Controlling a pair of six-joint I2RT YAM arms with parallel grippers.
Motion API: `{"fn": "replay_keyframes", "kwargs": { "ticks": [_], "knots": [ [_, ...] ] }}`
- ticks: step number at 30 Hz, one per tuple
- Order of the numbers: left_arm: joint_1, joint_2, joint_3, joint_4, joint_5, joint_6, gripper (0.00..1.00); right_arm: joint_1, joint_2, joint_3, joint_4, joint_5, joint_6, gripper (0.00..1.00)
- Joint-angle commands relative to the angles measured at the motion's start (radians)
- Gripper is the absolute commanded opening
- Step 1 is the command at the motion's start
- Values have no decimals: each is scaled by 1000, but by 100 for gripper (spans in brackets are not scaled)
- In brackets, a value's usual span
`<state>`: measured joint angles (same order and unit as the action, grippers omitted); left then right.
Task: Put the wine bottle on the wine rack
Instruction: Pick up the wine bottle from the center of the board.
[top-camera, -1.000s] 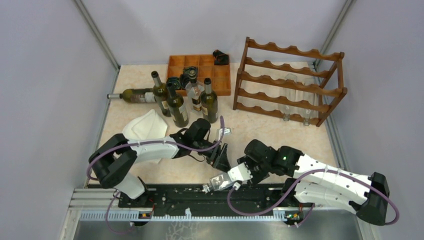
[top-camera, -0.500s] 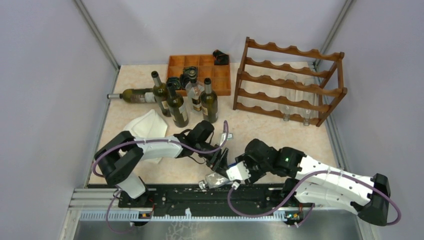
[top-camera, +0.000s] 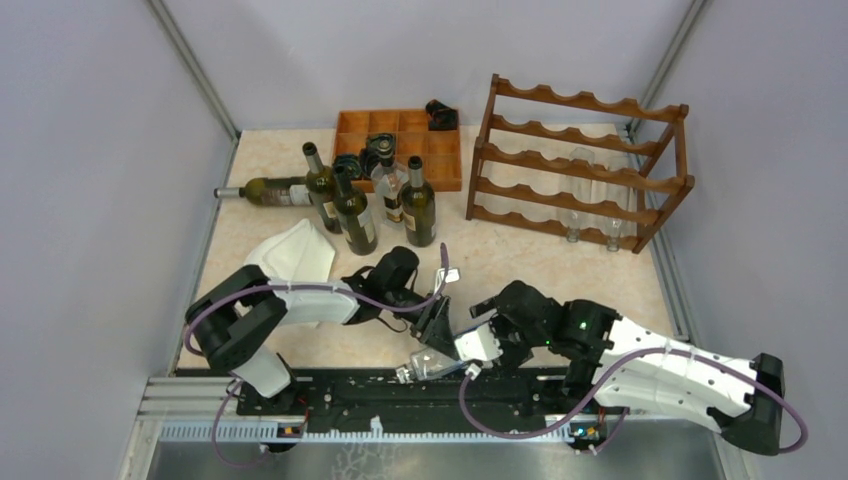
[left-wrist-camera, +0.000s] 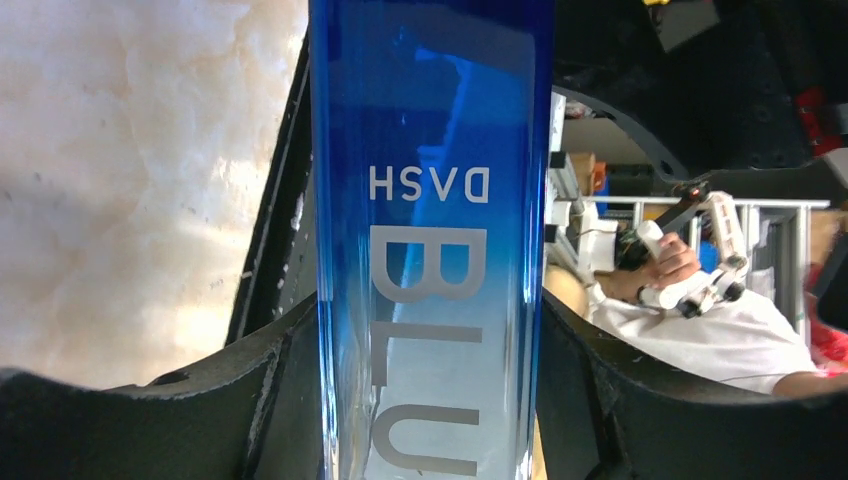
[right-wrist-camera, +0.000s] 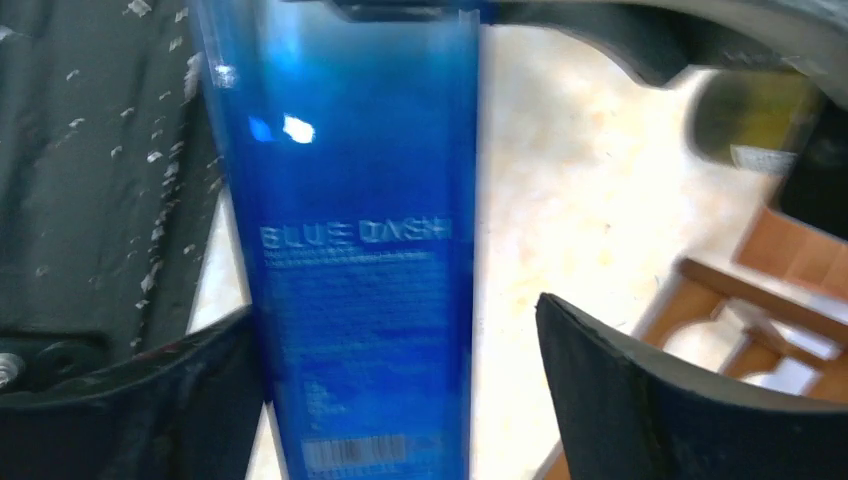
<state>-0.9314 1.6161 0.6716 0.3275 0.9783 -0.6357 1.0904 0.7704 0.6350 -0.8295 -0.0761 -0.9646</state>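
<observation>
The wine bottle (top-camera: 425, 362) is a blue glass one with grey lettering. It hangs low over the near table edge between my two grippers. My left gripper (top-camera: 437, 325) is shut on it: in the left wrist view the bottle (left-wrist-camera: 430, 250) fills the gap, and both fingers of the gripper (left-wrist-camera: 430, 335) press its sides. In the right wrist view the bottle (right-wrist-camera: 360, 250) leans against the left finger of my right gripper (right-wrist-camera: 395, 315), and the right finger stands clear of it, so that gripper is open. The reddish-brown wine rack (top-camera: 580, 160) stands at the far right.
Several dark bottles (top-camera: 350, 215) stand at the back left, and one lies flat (top-camera: 275, 190). An orange compartment tray (top-camera: 400, 130) sits behind them. A white cloth (top-camera: 295, 255) lies by the left arm. Clear bottles (top-camera: 590, 195) rest in the rack. The black base rail (top-camera: 400, 395) runs under the held bottle.
My left gripper closed on the bottle. The right jaws widened, leaving a gap on one side. The bottle drifted slightly left.
</observation>
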Motion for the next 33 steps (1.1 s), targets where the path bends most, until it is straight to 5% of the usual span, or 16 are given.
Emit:
{"fn": "replay_keyframes", "kwargs": {
  "ticks": [1,12,20,33],
  "knots": [
    [-6,-77,-65,191,-3,-132,0,8,-68,29,252,73,61,98],
    [8,-160,-244,479,-142,-316,0,8,-78,82,273,102,248,99],
    [8,-246,-378,689,-327,-386,0,9,-125,97,389,260,687,99],
    [8,-224,-486,965,-550,-505,0,9,-274,-26,620,294,1203,98]
  ]
}}
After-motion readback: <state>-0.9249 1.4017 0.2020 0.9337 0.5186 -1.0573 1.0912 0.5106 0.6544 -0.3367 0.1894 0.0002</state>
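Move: The wine bottle lies crosswise between my hands, neck to the left. Its middle is about 5 cm right and 2 cm ahead of my left hand, and some 6 cm left and 2 cm back of my right, roughly level with both. From my left hand, the wine rack stands about 36 cm ahead and 29 cm right; the nearest green bottle stands some 23 cm ahead and 4 cm left. I open my right hand wide and come free of the bottle, lifting it about 15 cm and a little forward and left, while its wrist turns some 70 degrees until the steeply down-pointing fingers reach nearly level, forward-left. My left hand keeps its grip nearer the neck, easing about 4 cm left, then 3 cm forward, turning the bottle about 30 degrees counter-clockwise. ##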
